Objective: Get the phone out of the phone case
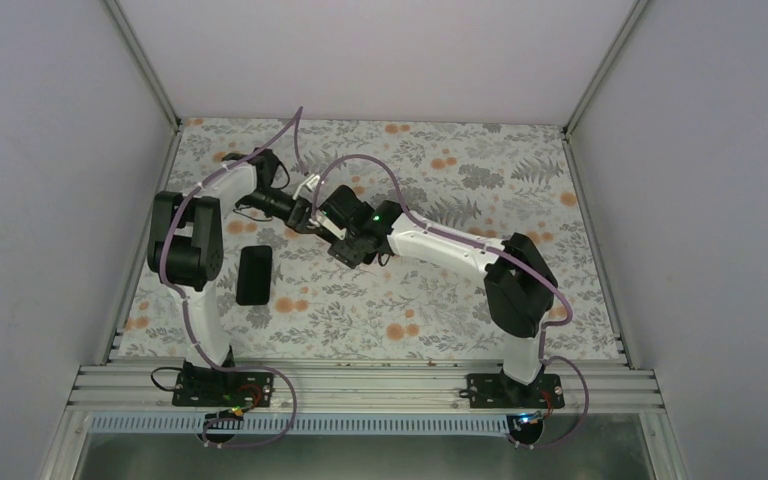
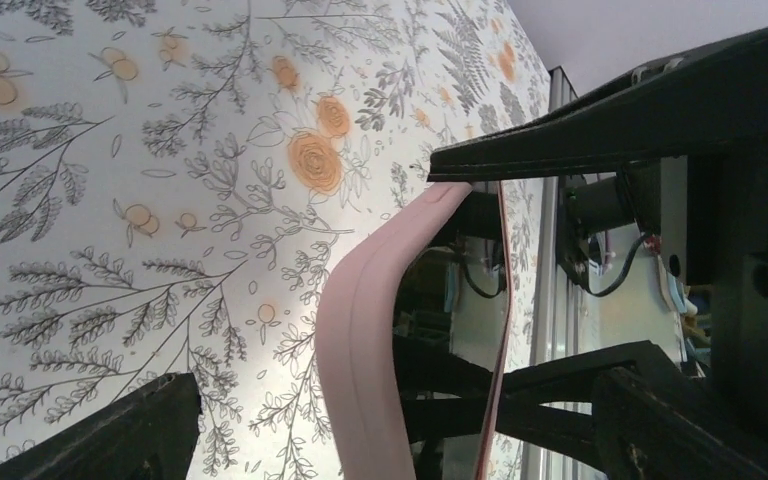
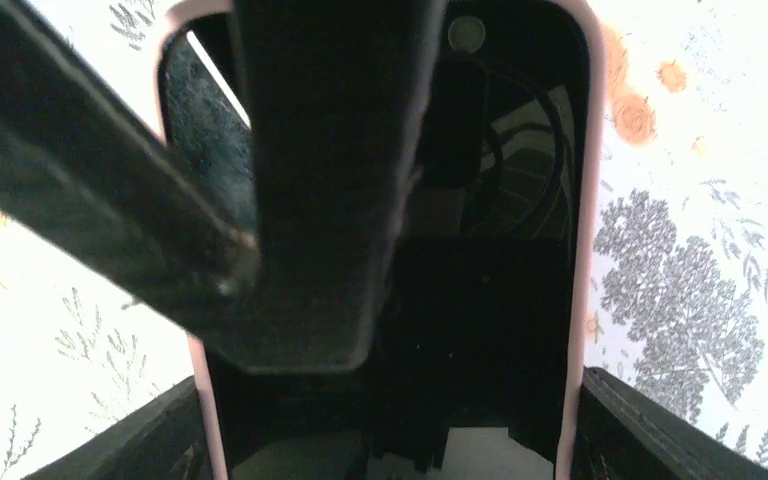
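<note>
A black phone (image 1: 253, 274) lies flat on the flowered table, beside the left arm and apart from both grippers. The phone case (image 3: 578, 200) has a pink rim and a dark phone screen in it. It hangs above the table, held by its long sides, with my right gripper (image 3: 390, 425) shut on it. In the top view both grippers meet at mid-table, right gripper (image 1: 322, 212) against left gripper (image 1: 298, 215). My left gripper (image 2: 390, 435) stands open. The case's bent pink rim (image 2: 360, 340) rises between its jaws, and one left finger (image 3: 330, 180) reaches across the screen of the phone in the case.
The table (image 1: 460, 300) is walled on the left, back and right. An aluminium rail (image 1: 360, 385) carries both arm bases at the near edge. Purple cables (image 1: 380, 170) loop over the arms above the table's middle.
</note>
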You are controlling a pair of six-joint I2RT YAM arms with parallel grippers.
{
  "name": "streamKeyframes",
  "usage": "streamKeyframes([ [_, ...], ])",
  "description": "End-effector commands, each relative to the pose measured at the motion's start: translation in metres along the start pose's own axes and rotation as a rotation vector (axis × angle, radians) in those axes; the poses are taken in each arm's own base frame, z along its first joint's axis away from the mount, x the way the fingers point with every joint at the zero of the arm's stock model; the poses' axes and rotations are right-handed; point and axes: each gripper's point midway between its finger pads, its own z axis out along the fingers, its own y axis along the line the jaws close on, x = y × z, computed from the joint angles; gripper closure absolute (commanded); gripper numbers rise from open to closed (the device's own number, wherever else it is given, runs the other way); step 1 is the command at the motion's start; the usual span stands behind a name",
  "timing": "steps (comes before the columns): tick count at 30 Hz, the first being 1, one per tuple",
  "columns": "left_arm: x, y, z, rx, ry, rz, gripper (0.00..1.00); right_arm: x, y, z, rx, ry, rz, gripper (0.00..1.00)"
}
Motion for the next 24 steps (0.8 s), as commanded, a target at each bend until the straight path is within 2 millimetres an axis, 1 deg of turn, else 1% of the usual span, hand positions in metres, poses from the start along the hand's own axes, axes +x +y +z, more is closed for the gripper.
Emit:
streamKeyframes([
  [1, -0.012, -0.011, 0.005, 0.062, -0.016, 0.037, 0.04, -0.034, -0.016, -0.012, 0.049, -0.098, 0.019, 0.35],
  [3, -0.013, -0.014, 0.006, 0.069, -0.014, 0.045, 0.09, -0.036, -0.017, -0.011, 0.051, -0.100, 0.018, 0.35],
  [8, -0.010, -0.016, 0.006, 0.071, -0.003, 0.049, 0.26, -0.034, -0.016, -0.007, 0.050, -0.091, 0.013, 0.35],
  [11, -0.007, -0.016, 0.006, 0.071, 0.007, 0.052, 0.33, -0.034, -0.018, -0.007, 0.063, -0.092, 0.016, 0.35],
  [14, -0.005, -0.020, 0.005, 0.077, 0.012, 0.057, 0.45, -0.031, -0.023, -0.006, 0.085, -0.089, 0.016, 0.36],
  [17, -0.004, -0.023, 0.005, 0.082, 0.016, 0.063, 0.53, -0.029, -0.026, -0.004, 0.105, -0.087, 0.012, 0.36],
  [20, -0.004, -0.022, 0.005, 0.081, 0.016, 0.067, 0.59, -0.031, -0.024, -0.005, 0.093, -0.093, 0.014, 0.36],
  [24, -0.008, -0.023, 0.004, 0.085, 0.005, 0.078, 0.73, -0.033, -0.021, -0.009, 0.071, -0.103, 0.017, 0.36],
])
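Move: My right hand already holds the phone in its pink case by both long edges, with its middle about 1 cm ahead and 1 cm to the left of that hand's point, at its height. From my left hand the phone's middle is some 3 cm right, 2 cm back and 1 cm lower, and its left end already sits between my spread fingers. A loose black slab lies on the table about 17 cm left, 5 cm back and 12 cm down. I close my left fingers from wide open to about a third, one over the screen and the other behind the case, around the phone's left end; that hand shifts only about 1 cm back, right and up. Meanwhile my right hand keeps its grip on the case edges and carries the phone roughly 2 cm forward and up, easing slightly left. ##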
